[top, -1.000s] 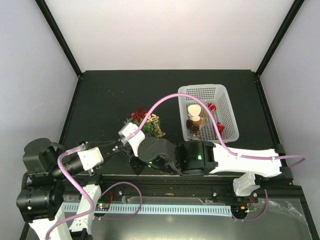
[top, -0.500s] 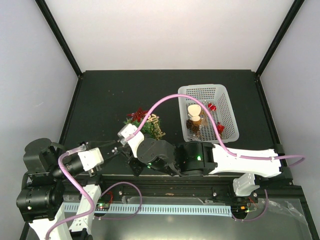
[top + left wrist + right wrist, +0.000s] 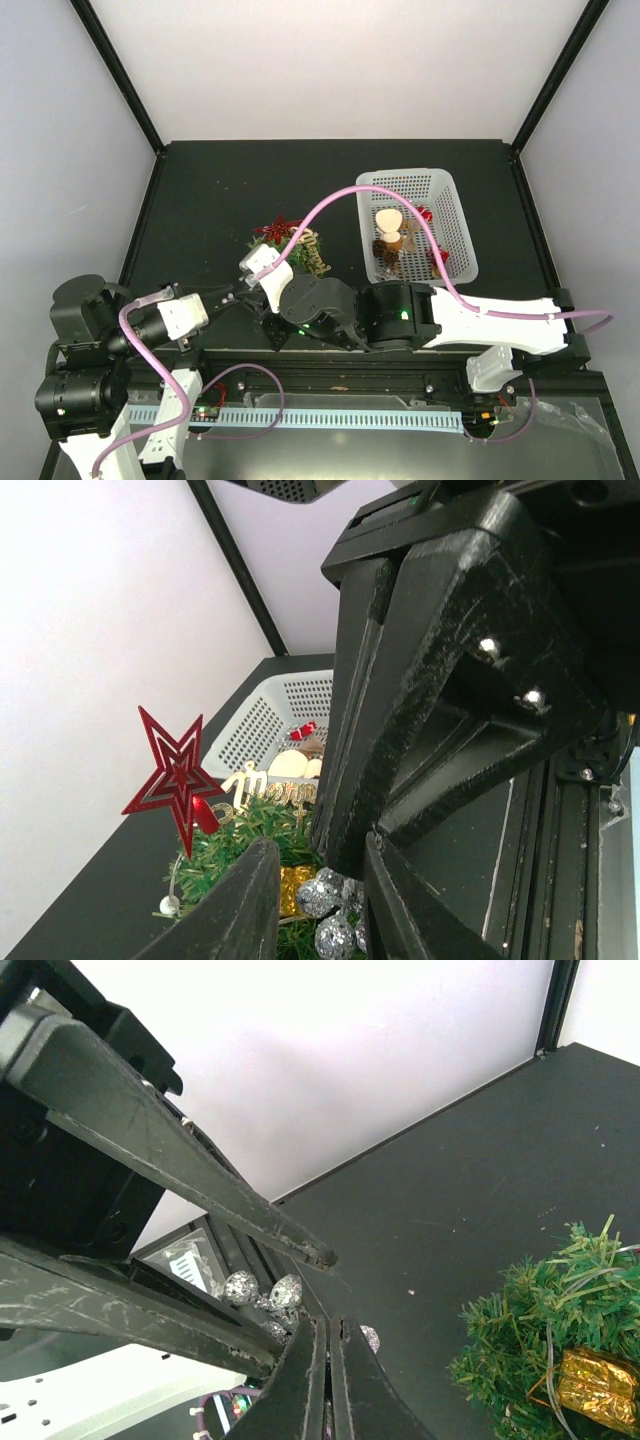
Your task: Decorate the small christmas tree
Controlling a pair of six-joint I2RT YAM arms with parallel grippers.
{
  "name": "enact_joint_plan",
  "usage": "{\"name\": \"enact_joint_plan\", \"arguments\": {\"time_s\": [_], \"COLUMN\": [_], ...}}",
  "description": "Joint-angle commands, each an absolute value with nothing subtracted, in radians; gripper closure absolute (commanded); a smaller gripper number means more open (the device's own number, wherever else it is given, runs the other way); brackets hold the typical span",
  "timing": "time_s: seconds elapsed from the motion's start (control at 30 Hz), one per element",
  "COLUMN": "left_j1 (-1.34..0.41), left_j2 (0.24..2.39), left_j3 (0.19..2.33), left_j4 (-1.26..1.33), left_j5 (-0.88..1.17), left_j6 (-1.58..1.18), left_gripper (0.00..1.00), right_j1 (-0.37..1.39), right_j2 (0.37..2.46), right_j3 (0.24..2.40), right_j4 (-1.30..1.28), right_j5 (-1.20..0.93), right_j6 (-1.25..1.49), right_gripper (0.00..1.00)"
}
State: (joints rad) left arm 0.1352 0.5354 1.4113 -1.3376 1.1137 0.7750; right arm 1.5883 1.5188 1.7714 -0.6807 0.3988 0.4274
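Observation:
The small christmas tree (image 3: 288, 250) stands mid-table with a red star (image 3: 175, 775), a gold "Merry" sign (image 3: 268, 790) and a gold gift box (image 3: 598, 1388) on it. In front of the tree my two grippers meet tip to tip. My right gripper (image 3: 328, 1324) is shut, and a silver glitter ball cluster (image 3: 335, 905) hangs at its tips. My left gripper (image 3: 320, 848) is partly open, with a finger on each side of the cluster (image 3: 262, 1292) and a gap showing on both sides. In the top view the left gripper (image 3: 232, 297) and the right gripper (image 3: 252, 288) partly hide the cluster.
A white mesh basket (image 3: 448, 215) at the right of the tree holds several more ornaments, among them pale, brown and red ones. The right arm's pink cable (image 3: 330, 205) arches over the space between tree and basket. The table's black rails run along the front.
My left gripper's jaws have narrowed around the silver cluster. Both arms have shifted only slightly near the tree.

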Motion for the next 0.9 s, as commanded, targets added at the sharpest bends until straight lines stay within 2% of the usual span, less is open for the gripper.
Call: {"name": "enact_joint_plan", "arguments": {"time_s": [0.0,0.3,0.5,0.63,0.77,0.87], "left_j1": [0.132,0.132,0.133,0.133,0.133,0.132], "left_j2": [0.515,0.505,0.498,0.495,0.497,0.497], "left_j3": [1.410,1.402,1.392,1.386,1.377,1.362], "left_j4": [-1.342,-1.316,-1.308,-1.303,-1.295,-1.287], "left_j5": [1.127,1.131,1.129,1.129,1.126,1.123], "left_j6": [0.780,0.752,0.741,0.736,0.730,0.728], "left_gripper": [0.76,0.97,0.98,0.98,0.98,0.98], "right_j1": [1.598,1.605,1.605,1.605,1.606,1.605], "right_j2": [1.478,1.482,1.476,1.473,1.447,1.422], "right_j3": [1.760,1.755,1.744,1.738,1.705,1.679], "right_j4": [-0.655,-0.651,-0.643,-0.647,-0.626,-0.609], "right_j5": [0.407,0.404,0.415,0.433,0.464,0.493], "right_j6": [0.440,0.443,0.444,0.446,0.446,0.440], "right_gripper": [0.98,0.98,0.97,0.84,0.64,0.59]}}
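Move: The silver bauble sprig, held in the right fingertips, sits between the left hand's open fingers, about 1 cm ahead, 1 cm right and 1 cm below its point. From that hand the tree's middle lies some 11 cm ahead, 7 cm right and 10 cm down, and its red star about 15 cm ahead, 7 cm right and 2 cm down. From the right hand the sprig is about 2 cm left, 1 cm back and 1 cm below. Staying almost in place, the left fingers close on the sprig; then the right's open and withdraw about 1 cm right. ##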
